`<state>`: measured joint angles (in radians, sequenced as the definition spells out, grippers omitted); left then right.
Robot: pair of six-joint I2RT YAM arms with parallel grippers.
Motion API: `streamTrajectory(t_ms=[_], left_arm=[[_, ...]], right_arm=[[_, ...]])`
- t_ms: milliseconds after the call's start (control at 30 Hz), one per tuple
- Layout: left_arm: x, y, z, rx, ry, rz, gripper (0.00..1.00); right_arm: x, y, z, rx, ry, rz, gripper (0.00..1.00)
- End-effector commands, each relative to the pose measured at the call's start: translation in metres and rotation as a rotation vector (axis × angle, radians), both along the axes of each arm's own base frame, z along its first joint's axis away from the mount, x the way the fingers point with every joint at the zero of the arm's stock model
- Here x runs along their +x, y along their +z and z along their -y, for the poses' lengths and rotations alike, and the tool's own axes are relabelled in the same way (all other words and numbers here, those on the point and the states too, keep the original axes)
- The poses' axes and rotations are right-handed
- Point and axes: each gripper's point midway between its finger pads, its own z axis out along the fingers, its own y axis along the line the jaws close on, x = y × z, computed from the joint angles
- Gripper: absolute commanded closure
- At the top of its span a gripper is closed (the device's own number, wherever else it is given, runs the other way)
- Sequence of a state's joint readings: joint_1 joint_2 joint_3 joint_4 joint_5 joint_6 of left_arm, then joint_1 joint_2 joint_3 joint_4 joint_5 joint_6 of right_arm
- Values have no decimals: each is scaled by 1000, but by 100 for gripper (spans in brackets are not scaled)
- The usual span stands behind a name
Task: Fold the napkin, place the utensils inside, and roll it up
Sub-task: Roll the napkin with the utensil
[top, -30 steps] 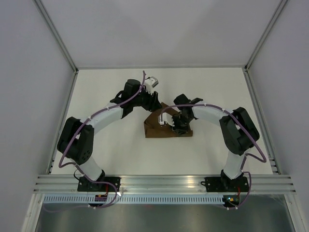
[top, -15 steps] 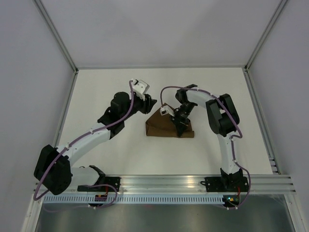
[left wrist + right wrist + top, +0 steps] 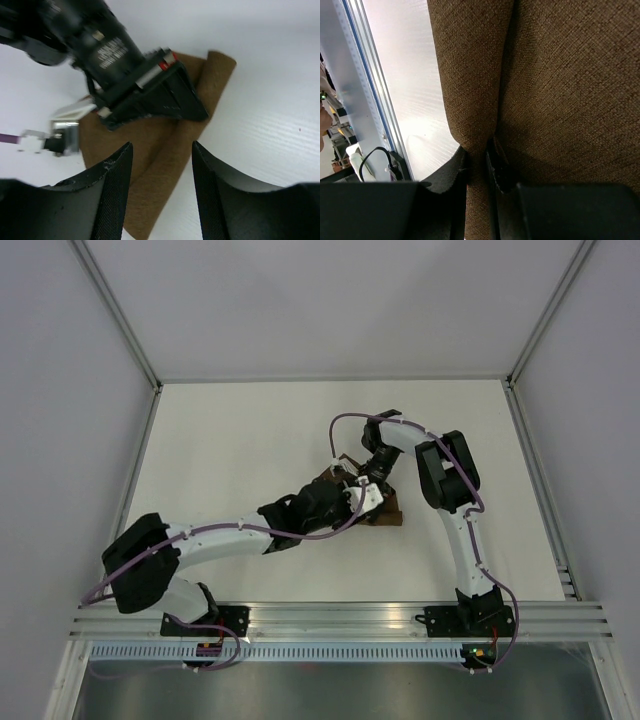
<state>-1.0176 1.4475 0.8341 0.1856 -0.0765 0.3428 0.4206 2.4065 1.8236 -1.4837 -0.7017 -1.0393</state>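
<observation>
The brown napkin (image 3: 165, 145) lies folded on the white table, with one edge rolled into a thick tube. In the top view only its right end (image 3: 391, 512) and its left and far corners show under the two wrists. My right gripper (image 3: 479, 156) is shut on the rolled edge of the napkin (image 3: 560, 75), the cloth pinched between both fingers; from above it sits at the napkin's near side. My left gripper (image 3: 161, 192) hovers open over the napkin's near side (image 3: 352, 500), the roll showing between its fingers, which do not touch it. The utensils are hidden.
The white table (image 3: 230, 440) is boxed in by grey walls on three sides. An aluminium rail (image 3: 330, 615) with both arm bases runs along the near edge. The left arm lies low across the table's middle.
My left arm has swung from the napkin's far left side down and round to its near side, and its jaws have widened a little. The right gripper has stayed on the napkin.
</observation>
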Motion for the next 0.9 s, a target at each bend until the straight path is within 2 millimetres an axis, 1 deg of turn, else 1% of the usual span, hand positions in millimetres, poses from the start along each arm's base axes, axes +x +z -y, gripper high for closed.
streamTrajectory(t_ms=[0,33,100,133,367,433,567,700,800,867], left_arm=[[-8,-26,5,136,-55,4,44],[-9,-40,7,165,-61,-14,43],[-8,-50,10,180,-64,-24,44],[-7,-61,10,205,-62,-34,44],[4,-83,17,225,-48,-7,43],[9,-81,20,214,-38,17,41],[14,-85,22,215,-24,38,40],[13,-97,24,231,-39,22,40],[8,-106,27,234,-62,-10,41],[5,-116,27,244,-74,-40,45]], right_arm=[[4,-39,16,-78,76,21,83],[4,-41,17,-78,74,17,83],[4,-42,17,-80,74,17,83],[4,-43,17,-81,74,14,83],[5,-45,18,-84,66,18,84],[6,-46,17,-83,65,17,84],[5,-48,16,-82,61,13,84],[5,-49,16,-80,58,11,84],[5,-49,16,-81,58,10,84],[5,-49,15,-79,56,9,84]])
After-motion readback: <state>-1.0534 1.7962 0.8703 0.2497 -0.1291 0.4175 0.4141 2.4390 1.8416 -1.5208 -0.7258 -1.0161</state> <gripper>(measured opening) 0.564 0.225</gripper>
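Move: The left hand hangs open about 13 cm above the napkin's near rolled edge, which lies almost straight below, 1 cm to its right. The right hand's fingers already pinch that edge, some 5 cm to the left hand's right and 13 cm below it. The napkin's far corner lies roughly 9 cm ahead and 4 cm left. From the right hand, the stretch of edge aimed at is about 4 cm to the left, at its own height. The right hand keeps its pinch on the rolled edge, barely shifting, while the left hand drops about 12 cm to the same edge just left of it, fast at first, then easing. The left hand drifts slightly back and comes forward again, its left side rolling up some 15 degrees; its half-open fingers end astride the edge, not yet shut. ##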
